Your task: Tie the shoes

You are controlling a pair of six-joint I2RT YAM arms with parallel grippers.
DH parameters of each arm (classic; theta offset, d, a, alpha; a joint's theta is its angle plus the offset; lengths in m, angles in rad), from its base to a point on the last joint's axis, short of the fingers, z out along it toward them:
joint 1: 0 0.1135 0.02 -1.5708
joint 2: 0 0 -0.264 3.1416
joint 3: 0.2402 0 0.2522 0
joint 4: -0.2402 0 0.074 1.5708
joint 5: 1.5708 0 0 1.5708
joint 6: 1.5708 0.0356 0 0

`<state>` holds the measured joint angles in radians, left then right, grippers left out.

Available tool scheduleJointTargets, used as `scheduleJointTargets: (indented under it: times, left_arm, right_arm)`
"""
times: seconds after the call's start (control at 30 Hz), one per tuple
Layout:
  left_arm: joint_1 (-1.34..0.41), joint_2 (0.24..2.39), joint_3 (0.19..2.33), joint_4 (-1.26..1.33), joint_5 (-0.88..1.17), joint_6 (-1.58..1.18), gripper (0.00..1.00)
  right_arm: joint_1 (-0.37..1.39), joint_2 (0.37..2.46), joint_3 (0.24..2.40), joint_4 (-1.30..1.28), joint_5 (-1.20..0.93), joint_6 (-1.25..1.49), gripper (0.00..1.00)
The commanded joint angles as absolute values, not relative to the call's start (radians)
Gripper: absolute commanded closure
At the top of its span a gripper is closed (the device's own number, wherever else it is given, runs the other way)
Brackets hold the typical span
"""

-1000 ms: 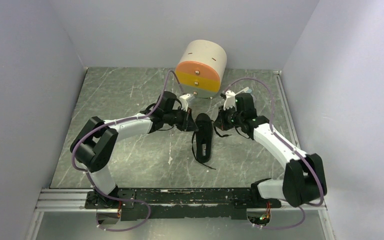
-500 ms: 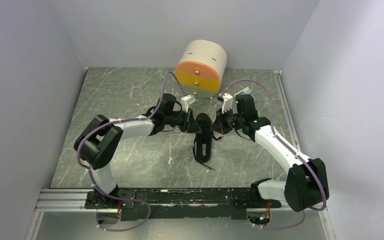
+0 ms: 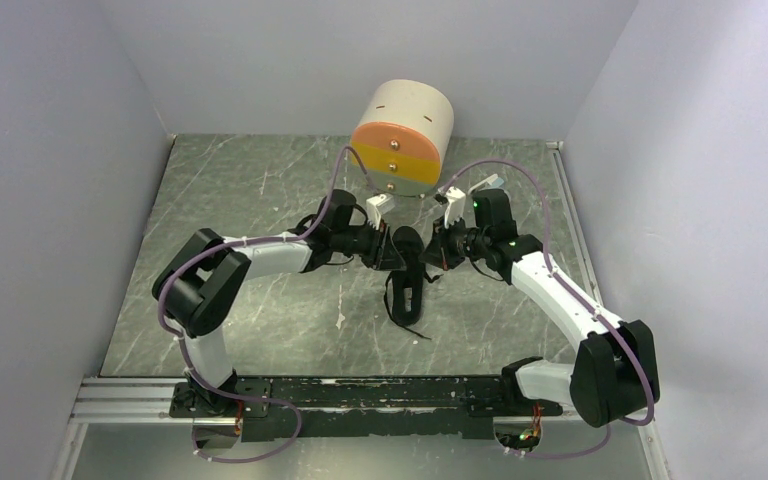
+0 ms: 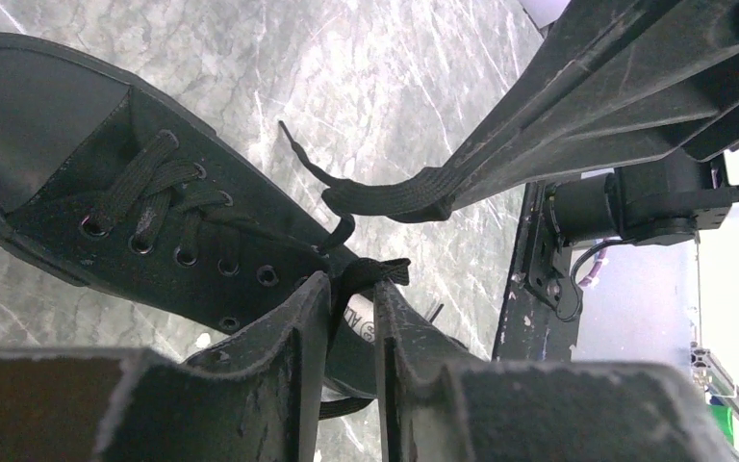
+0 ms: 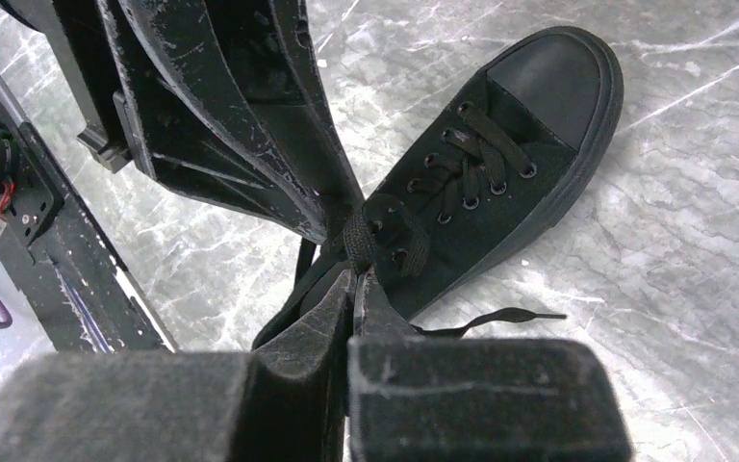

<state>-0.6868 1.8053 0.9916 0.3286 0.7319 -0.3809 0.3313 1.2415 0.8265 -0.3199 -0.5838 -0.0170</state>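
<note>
The black shoe (image 3: 407, 287) lies on the marbled table between both grippers, toe toward the far side. My left gripper (image 3: 392, 252) sits at the shoe's upper eyelets (image 4: 231, 265). Its jaws (image 4: 354, 287) stand slightly apart, and a lace loop (image 4: 377, 272) hangs loose in the gap. My right gripper (image 3: 432, 252) is shut on a flat black lace (image 4: 375, 199), which runs slack from the shoe. In the right wrist view its fingertips (image 5: 354, 277) pinch the lace (image 5: 358, 239) just over the shoe (image 5: 529, 125). The left fingers (image 5: 250, 144) cross close above.
A round drawer box (image 3: 403, 140) with orange and yellow fronts stands just behind the shoe. Loose lace ends (image 3: 408, 322) trail on the table toward the near edge; one tip (image 5: 500, 318) lies beside the shoe. The black base rail (image 3: 360, 395) runs along the front.
My left arm has reached right, up to the shoe, and its jaws have parted from shut. My right gripper has shifted slightly left, still shut on the lace.
</note>
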Motion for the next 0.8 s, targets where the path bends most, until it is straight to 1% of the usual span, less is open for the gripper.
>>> scheduleJointTargets:
  times: [0.0,0.2,0.37,0.57,0.63,0.7,0.77]
  left_arm:
    - [-0.698,1.820,1.026,0.350,0.730,-0.332,0.69]
    - [-0.707,1.819,1.037,0.336,0.719,-0.292,0.62]
    - [-0.713,1.814,1.038,0.339,0.700,-0.261,0.54]
    - [-0.717,1.814,1.014,0.394,0.718,-0.200,0.48]
    - [-0.717,1.805,1.001,0.417,0.708,-0.179,0.48]
    - [-0.701,1.801,1.037,0.319,0.693,-0.149,0.50]
    - [-0.676,1.777,1.027,0.292,0.700,-0.162,0.51]
  right_arm:
    - [0.334,1.248,0.860,-0.333,-0.616,-0.036,1.00]
    - [0.335,1.257,0.861,-0.344,-0.629,-0.038,1.00]
    - [0.335,1.272,0.877,-0.379,-0.624,-0.046,1.00]
    - [0.335,1.290,0.907,-0.437,-0.632,-0.057,1.00]
    - [0.335,1.301,0.923,-0.462,-0.605,-0.052,1.00]
    - [0.335,1.306,0.946,-0.491,-0.570,-0.039,1.00]
    - [0.335,1.309,0.965,-0.518,-0.563,-0.037,1.00]
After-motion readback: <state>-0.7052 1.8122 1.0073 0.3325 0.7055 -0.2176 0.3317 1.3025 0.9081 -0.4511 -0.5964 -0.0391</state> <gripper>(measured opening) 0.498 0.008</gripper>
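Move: Just below the left fingers and slightly to their right is the crossing of the laces on the shoe, about 3 cm right and 4 cm down. The shoe's middle lies some 2 cm back, 2 cm right and 7 cm below, its toe cap about 7 cm ahead, 2 cm right and 8 cm below. From the right hand the crossing is level, roughly 3 cm left and 6 cm down. Opening from about a quarter to half its range, the left gripper lets go of the lace between its fingertips. It stays over the shoe within about 1 cm while it rolls some 10 degrees about its pointing direction, forward side rising. The right hand keeps its lace pinched, hardly shifting and tilting about 5 degrees. ##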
